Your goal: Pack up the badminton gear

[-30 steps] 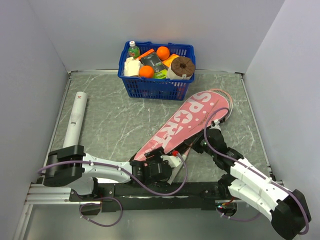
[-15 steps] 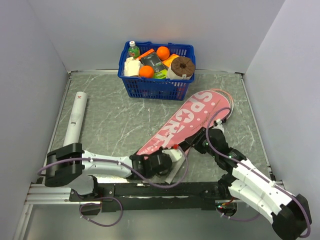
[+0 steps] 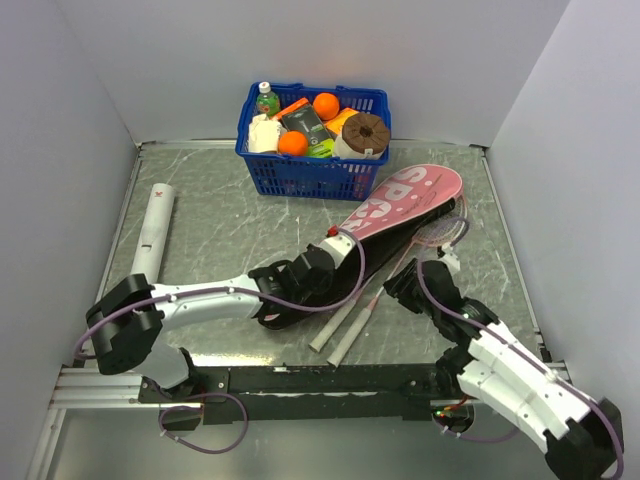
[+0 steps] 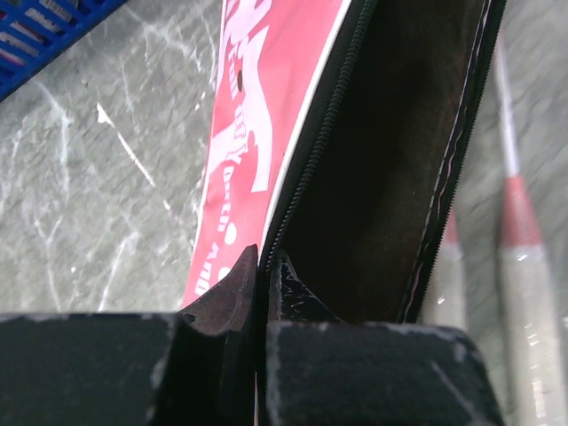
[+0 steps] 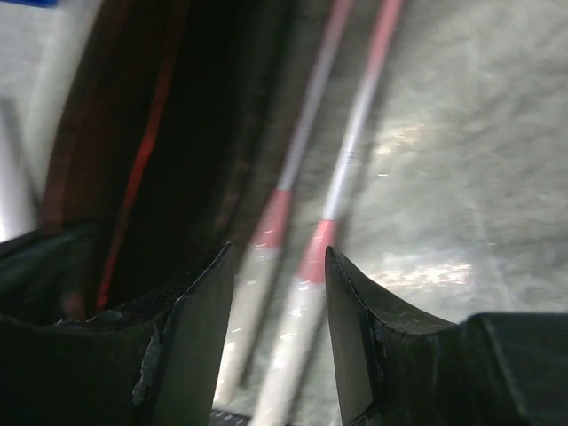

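The pink "SPORT" cover (image 3: 405,200) slants up off the table, its black inside (image 4: 390,177) hanging open. My left gripper (image 3: 330,255) is shut on the cover's zipped edge (image 4: 306,177) near its narrow end. Two thin rackets (image 3: 385,285) lie bare on the table beside the cover, with their white-pink handles (image 5: 306,275) towards the near edge. Just above those handles my right gripper (image 3: 398,285) stands open and holds nothing. The long white tube (image 3: 152,235) lies at the far left.
A blue plastic basket (image 3: 310,175) of groceries stands against the back wall, close to the cover's wide end. Grey walls close in the table (image 3: 230,230) on the left, back and right.
My left gripper shut on the cover's edge and lifted it up and away, uncovering the rackets. My right gripper opened, let go and drew back slightly.
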Motion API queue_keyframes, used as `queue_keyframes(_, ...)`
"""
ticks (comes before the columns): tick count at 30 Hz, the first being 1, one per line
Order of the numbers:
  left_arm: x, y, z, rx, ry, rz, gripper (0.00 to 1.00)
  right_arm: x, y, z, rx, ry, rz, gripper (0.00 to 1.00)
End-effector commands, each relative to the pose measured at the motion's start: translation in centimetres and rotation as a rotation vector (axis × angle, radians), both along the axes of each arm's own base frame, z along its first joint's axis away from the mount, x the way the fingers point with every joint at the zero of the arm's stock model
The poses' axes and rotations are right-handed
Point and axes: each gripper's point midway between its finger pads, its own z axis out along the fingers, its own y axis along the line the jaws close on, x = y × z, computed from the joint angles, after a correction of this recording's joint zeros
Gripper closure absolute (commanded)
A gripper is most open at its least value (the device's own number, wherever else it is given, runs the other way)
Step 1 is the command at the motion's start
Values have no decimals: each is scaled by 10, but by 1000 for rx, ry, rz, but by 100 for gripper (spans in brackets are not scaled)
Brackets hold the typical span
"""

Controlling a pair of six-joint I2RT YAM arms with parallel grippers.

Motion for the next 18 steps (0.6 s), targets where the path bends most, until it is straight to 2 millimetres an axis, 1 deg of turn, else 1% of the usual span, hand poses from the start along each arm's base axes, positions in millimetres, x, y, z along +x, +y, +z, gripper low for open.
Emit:
queue_keyframes(1,8,-9,23,-125,33,48,99,12,-4,-19,-55,37,-56,47)
queue_keyframes(2,9,-8,27,-139,34,56,99,15,-3,-19,-62,40,-57,48)
queue_keyframes(3,9,-7,26,-141,39,59,99,18,-2,-26,-84,65,-60,48)
queue_keyframes(5,10,-3,27,-145,41,73,99,27,-1,-28,-93,63,-78,47)
queue_keyframes(6,10,-2,28,-147,41,73,99,29,-2,-37,-112,92,-89,48)
queue_keyframes(8,10,-1,29,-157,42,80,99,36,2,-40,-103,89,-100,47)
queue_keyframes(9,10,0,29,-160,43,79,99,37,4,-47,-106,110,-105,47)
queue_keyframes(11,9,0,31,-172,41,77,99,44,8,-49,-88,99,-113,47)
queue_keyframes(12,9,1,31,-172,43,78,99,45,9,-56,-94,116,-118,48)
queue_keyframes(14,9,2,29,-169,43,80,99,51,11,-56,-98,113,-124,47)
queue_keyframes(15,8,2,29,-170,43,78,99,52,10,-60,-112,127,-128,48)
queue_keyframes(17,8,2,27,-170,46,77,99,56,12,-59,-115,126,-130,48)
queue_keyframes(18,8,1,27,-174,47,73,99,56,12,-63,-125,136,-127,48)
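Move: Below the right hand, about 9 cm down, 4 cm ahead and 3 cm to its left, is the near shaft of the right racket, just past its red cone. The left racket's shaft lies parallel, some 4 cm farther left. The open bag's middle is roughly 12 cm ahead and 9 cm left of the right hand. From the left hand, which already pinches the raised pink cover's edge, the right racket's shaft is about 15 cm right, 2 cm ahead and 11 cm lower. Sinking some 8 cm from beside the open bag, the right hand comes down towards the right racket's shaft just past the red cone, easing forward about 3 cm, mostly late on, as its fingers tip some 10 degrees more steeply down and stay half open. The left hand stays almost in place and keeps its pinch on the edge of the bag's cover, holding it up. ##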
